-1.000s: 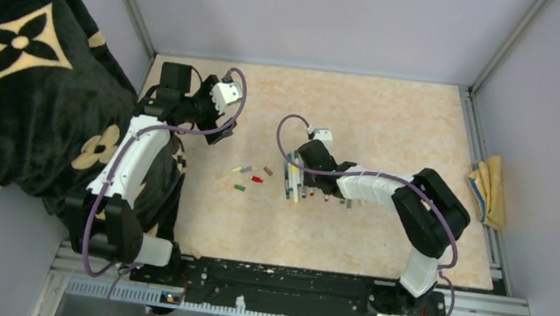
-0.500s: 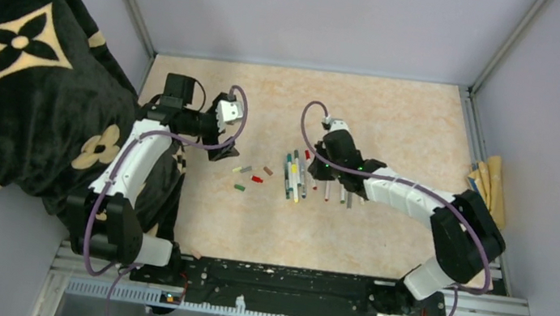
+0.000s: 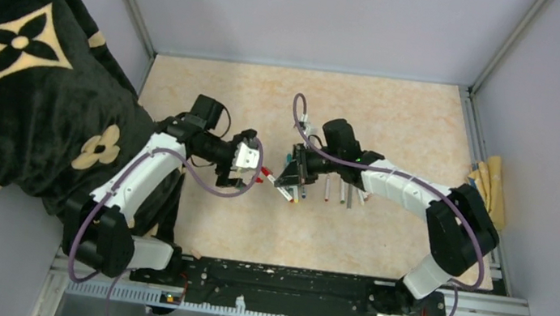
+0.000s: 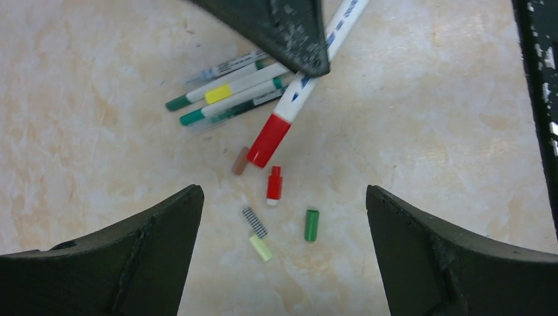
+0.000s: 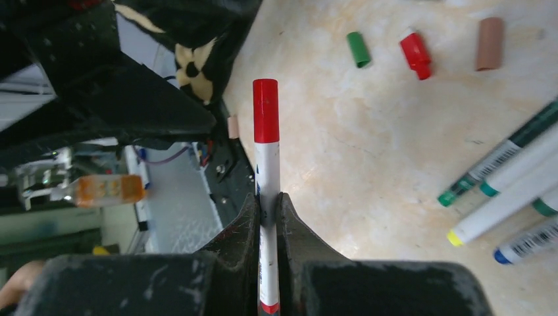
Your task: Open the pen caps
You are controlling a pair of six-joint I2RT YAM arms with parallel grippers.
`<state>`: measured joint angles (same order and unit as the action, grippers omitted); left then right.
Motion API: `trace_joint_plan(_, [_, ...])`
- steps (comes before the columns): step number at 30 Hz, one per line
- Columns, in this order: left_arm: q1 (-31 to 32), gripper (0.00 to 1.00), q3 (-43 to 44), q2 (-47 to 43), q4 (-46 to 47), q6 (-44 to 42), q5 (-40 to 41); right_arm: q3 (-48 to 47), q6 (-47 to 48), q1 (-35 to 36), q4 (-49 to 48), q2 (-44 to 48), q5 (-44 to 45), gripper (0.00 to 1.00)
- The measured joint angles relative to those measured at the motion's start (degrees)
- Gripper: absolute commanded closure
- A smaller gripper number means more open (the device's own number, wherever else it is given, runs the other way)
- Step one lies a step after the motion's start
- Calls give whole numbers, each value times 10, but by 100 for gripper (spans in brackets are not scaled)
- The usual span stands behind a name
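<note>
My right gripper (image 5: 266, 197) is shut on a white pen (image 5: 266, 168) whose red cap (image 5: 266, 110) sticks out past the fingertips. In the left wrist view the same pen (image 4: 309, 82) slants down from the right gripper's finger (image 4: 283, 26), its red cap (image 4: 268, 139) well above the table. My left gripper (image 4: 283, 197) is open and hovers over several loose caps: red (image 4: 274, 184), green (image 4: 311, 225), yellow (image 4: 261, 248), striped grey (image 4: 253, 221) and brown (image 4: 240, 160). From above, the left gripper (image 3: 247, 166) faces the right gripper (image 3: 288, 177).
Several more pens (image 4: 224, 92) lie bunched beyond the loose caps, and others (image 3: 342, 191) lie right of the right gripper. A dark patterned blanket (image 3: 16, 90) drapes the left side. A yellow cloth (image 3: 489, 190) sits at the right edge.
The right gripper has shut on the red-capped pen, lifted it and turned it toward the left arm. The left arm has swung right and nearer, over the loose caps.
</note>
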<state>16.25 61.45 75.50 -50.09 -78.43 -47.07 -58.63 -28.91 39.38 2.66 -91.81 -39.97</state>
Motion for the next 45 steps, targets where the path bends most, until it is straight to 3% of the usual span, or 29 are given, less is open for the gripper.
trace_joint_plan(3, [39,2,-23,-16,1,-15,24,-13,-12,4,-3,-30,-53,100])
trace_joint_plan(6, [56,10,-28,-18,0,-24,38,-34,-16,10,-1,-57,-79,100])
trace_joint_plan(23, [99,84,-44,-14,14,-49,129,-64,-27,23,3,-87,-118,100])
trace_joint_plan(28, [103,100,-44,-12,0,-48,142,-71,-27,25,5,-94,-118,83])
trace_joint_plan(34, [104,100,-44,-7,-7,-47,154,-70,-42,32,-10,-105,-117,84])
trace_joint_plan(39, [105,100,-44,-4,-5,-47,159,-66,-54,33,-25,-108,-117,68])
trace_joint_plan(41, [107,100,-44,-2,-1,-47,159,-66,-58,35,-35,-110,-119,66])
trace_joint_plan(43, [107,100,-43,1,0,-47,159,-66,-59,38,-40,-110,-119,67])
trace_joint_plan(45, [107,100,-43,2,0,-47,159,-62,-60,39,-46,-110,-119,80])
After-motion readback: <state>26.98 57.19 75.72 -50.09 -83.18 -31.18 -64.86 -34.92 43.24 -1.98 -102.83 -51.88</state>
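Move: The red cap on the pen in the right hand lies about 4 cm right of the open left hand, 1 cm ahead and 3 cm below; from the right hand it is some 3 cm ahead and 4 cm left, about level. On the table about 14 cm below the left hand, the loose red cap is 3 cm ahead and 1 cm right, the brown cap 5 cm ahead and 3 cm right, and the green cap 3 cm left, level fore and aft. The left hand sinks about 4.5 cm and draws back some 2 cm, rolling roughly 15 degrees, and shuts its wide-open fingers around the red cap, keeping hold of it to the end. Meanwhile the right hand carries the pen about 5 cm to the left and back to bring the cap between those fingers, turning some 10 degrees counter-clockwise and tipping slightly, then eases its own shut fingers partly open around the barrel once the left has closed. ##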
